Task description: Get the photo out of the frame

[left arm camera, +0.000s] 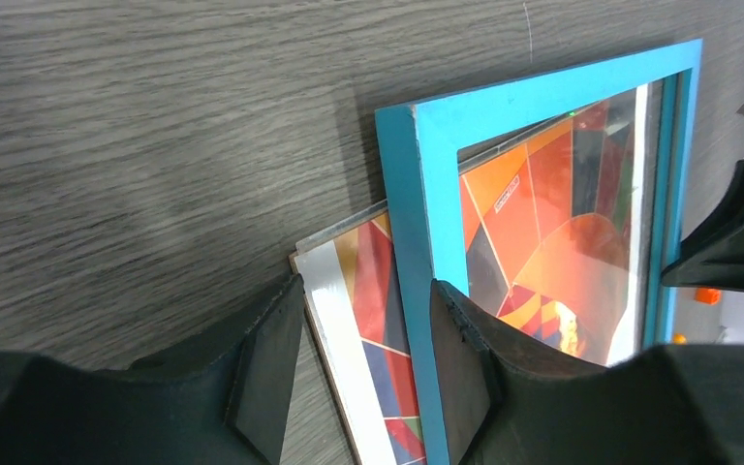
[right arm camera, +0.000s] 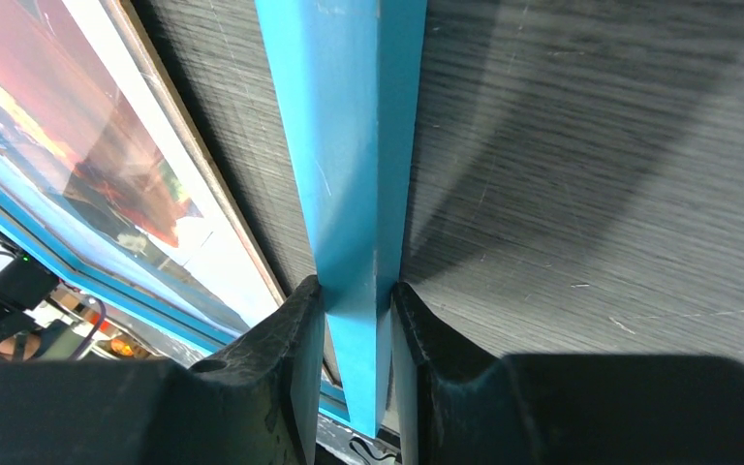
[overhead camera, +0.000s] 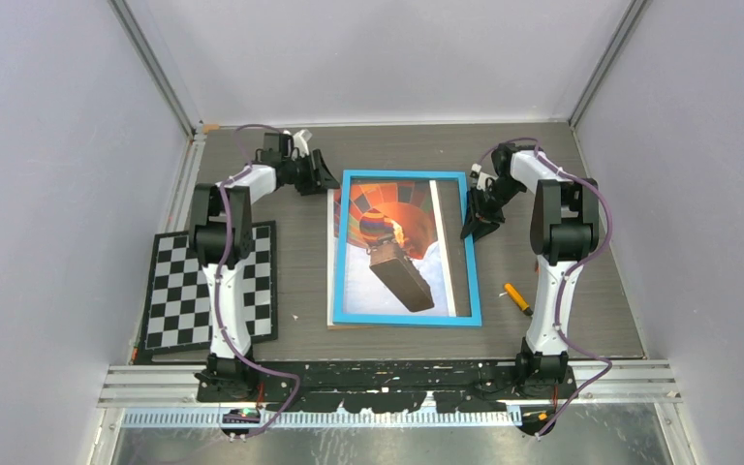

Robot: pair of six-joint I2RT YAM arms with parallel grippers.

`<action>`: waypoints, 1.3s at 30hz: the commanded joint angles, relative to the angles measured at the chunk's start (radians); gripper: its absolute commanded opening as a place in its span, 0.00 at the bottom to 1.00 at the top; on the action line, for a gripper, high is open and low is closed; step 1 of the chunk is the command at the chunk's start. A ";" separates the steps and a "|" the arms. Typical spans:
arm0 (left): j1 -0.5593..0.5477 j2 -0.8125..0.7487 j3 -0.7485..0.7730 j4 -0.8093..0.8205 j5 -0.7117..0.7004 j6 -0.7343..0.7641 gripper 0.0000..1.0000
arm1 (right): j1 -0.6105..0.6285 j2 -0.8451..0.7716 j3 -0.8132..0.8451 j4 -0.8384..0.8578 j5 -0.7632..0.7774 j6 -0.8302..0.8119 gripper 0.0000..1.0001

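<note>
The frame [overhead camera: 473, 262], thin and bright blue, lies in the middle of the table. Under it the photo [overhead camera: 387, 242] of an orange-red balloon is shifted left, so its white margin sticks out past the frame's left rail [left arm camera: 409, 242]. My left gripper [left arm camera: 363, 373] is open at the frame's far-left corner. Its fingers straddle the photo's [left arm camera: 373, 291] protruding edge and that rail, with table showing beside the left finger [left arm camera: 266, 368]. My right gripper [right arm camera: 358, 358] is shut on the frame's right rail [right arm camera: 344, 145]. The photo's [right arm camera: 87, 145] right edge lies apart from it.
A black-and-white checkerboard [overhead camera: 179, 291] lies at the left under my left arm. An orange utility knife [overhead camera: 517, 297] rests on the table right of the frame. Grey walls close in the table on three sides.
</note>
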 commanded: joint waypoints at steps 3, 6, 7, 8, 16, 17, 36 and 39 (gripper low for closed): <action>-0.070 -0.066 0.017 -0.109 -0.080 0.141 0.52 | 0.009 0.025 0.035 0.016 -0.029 0.008 0.25; -0.086 -0.078 0.003 -0.136 -0.116 0.166 0.52 | 0.009 0.029 0.038 0.017 -0.021 0.010 0.24; -0.092 -0.083 -0.003 -0.139 -0.129 0.178 0.52 | 0.009 0.030 0.038 0.015 -0.019 0.010 0.23; -0.097 -0.089 -0.013 -0.140 -0.141 0.189 0.52 | 0.009 0.030 0.038 0.017 -0.018 0.010 0.23; -0.109 -0.134 -0.098 0.012 0.014 0.122 0.53 | 0.010 0.036 0.041 0.016 -0.017 0.011 0.21; -0.110 -0.142 -0.106 0.039 0.038 0.105 0.53 | 0.011 0.036 0.041 0.017 -0.018 0.012 0.21; -0.142 -0.105 -0.089 0.118 0.173 0.008 0.51 | 0.004 0.022 0.065 0.006 -0.022 0.003 0.32; -0.146 -0.077 -0.080 0.111 0.160 0.000 0.51 | 0.003 0.013 0.064 0.001 -0.021 -0.006 0.32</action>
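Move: The frame's far-left corner lies about 3 cm ahead of the left hand and 3 cm to its right, roughly level in height. The photo's far-left corner, poking out past the frame, is about 3 cm below this hand, level with it in reach and 1 cm to its left; the photo's middle is some 20 cm back and 17 cm right. From the right hand, holding the right bar, that frame corner is about 17 cm ahead and 38 cm left. The frame's left bar, near its far corner, is worked on by the left hand, which goes about 5 cm right and 3 cm back, low at first, then rising some 2 cm while turning a little clockwise. Its half-open fingers hold their gap and come to straddle the bar, left fingertip against the outer side; the right hand stays put, keeping its pinch on the right bar. ##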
